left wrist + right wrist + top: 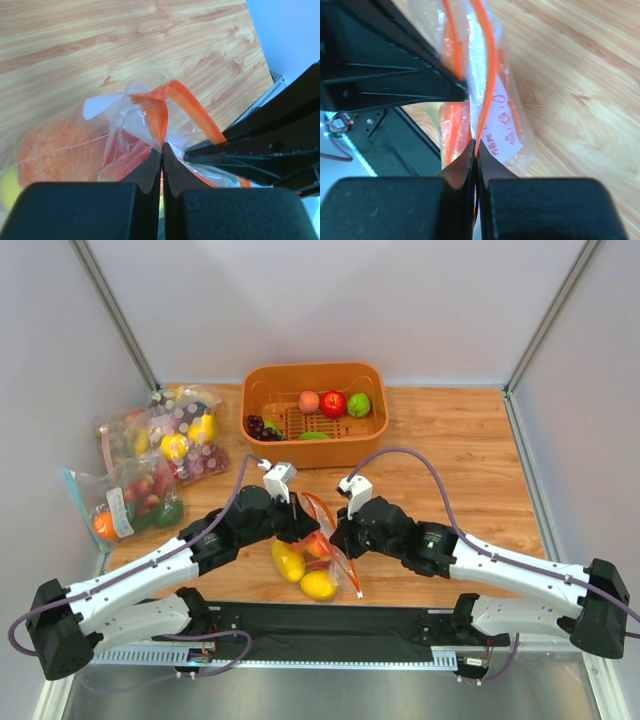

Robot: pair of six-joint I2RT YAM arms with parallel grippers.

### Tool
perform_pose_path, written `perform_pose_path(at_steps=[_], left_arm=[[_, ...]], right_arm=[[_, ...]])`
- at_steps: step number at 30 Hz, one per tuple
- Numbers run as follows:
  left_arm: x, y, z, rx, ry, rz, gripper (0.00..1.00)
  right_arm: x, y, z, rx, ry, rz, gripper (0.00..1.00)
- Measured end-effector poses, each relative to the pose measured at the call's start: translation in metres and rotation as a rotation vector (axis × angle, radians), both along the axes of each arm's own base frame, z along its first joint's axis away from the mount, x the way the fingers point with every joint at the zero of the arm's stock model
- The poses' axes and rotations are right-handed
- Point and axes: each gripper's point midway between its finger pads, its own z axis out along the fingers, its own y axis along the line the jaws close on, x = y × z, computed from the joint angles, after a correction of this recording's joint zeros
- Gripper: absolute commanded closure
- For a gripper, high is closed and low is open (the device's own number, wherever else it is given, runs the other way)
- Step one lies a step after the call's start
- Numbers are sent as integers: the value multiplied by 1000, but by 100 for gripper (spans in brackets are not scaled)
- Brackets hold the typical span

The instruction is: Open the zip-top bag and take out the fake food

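The zip-top bag (pixel 322 538) lies near the table's front edge between my two grippers, its orange-red zip strip (pixel 172 95) raised. The fake food shows inside it: two yellow fruits (pixel 288 560), an orange and something red. My left gripper (pixel 162 146) is shut on one side of the zip strip. My right gripper (pixel 476 145) is shut on the other side, next to the white label (pixel 502 125). In the top view the left gripper (pixel 303 530) and right gripper (pixel 336 537) meet over the bag's mouth.
An orange basket (pixel 320 453) at the back holds a peach, a red apple, a green fruit and grapes. Two other filled bags (pixel 180 435) and a blue-zipped one (pixel 120 505) lie at the left. A black mat (pixel 330 625) runs along the near edge.
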Motion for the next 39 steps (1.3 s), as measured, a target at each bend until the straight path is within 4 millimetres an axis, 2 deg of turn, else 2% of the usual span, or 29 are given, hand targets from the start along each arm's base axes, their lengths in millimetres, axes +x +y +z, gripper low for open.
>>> perform_pose_path(at_steps=[6,14,18,22,25,30,34,37,38,39], left_arm=[[-4,7,8,13,-30,-17,100],[-14,13,54,52,-114,-104,100],[-23,19,63,94,-127,-160,100],[-31,29,51,163,-108,-196,100],[-37,33,38,198,-79,-222,100],[-45,35,3,245,-10,-252,100],[-49,32,-17,258,33,-276,100],[-49,25,-21,247,47,-294,100],[-48,23,-21,243,50,-298,100],[-48,20,-22,239,54,-301,100]], right_arm=[[10,-17,6,-50,-26,-87,100],[21,-52,45,-8,-90,-220,100],[29,-72,52,-16,-105,-305,100],[34,-90,46,-25,-92,-377,100],[35,-103,30,-46,-64,-427,100],[33,-112,1,-102,-6,-470,100],[32,-114,-8,-124,14,-487,99],[32,-117,-9,-134,15,-492,85],[32,-118,-8,-140,14,-489,66],[32,-119,-6,-142,13,-484,59]])
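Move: The bag's fruit lies about 5 cm back from the left hand, 1 cm left and 9 cm below; from the right hand that is some 3 cm back, 6 cm left and 7 cm below. The lemon is roughly 10 cm back and 1 cm right of the left hand; the long yellow fruit is about 5 cm back and 5 cm left of that hand. The basket stands some 29 cm ahead of it, level sideways. The bag's rim, still pinched on its two sides, is lifted about 5 cm and lowered again while the hands draw it apart. The right hand travels some 12 cm right and slightly forward, turning about 30 degrees clockwise, and begins opening its fingers at the end; the left eases about 5 cm back, twisting clockwise, and keeps its pinch. ##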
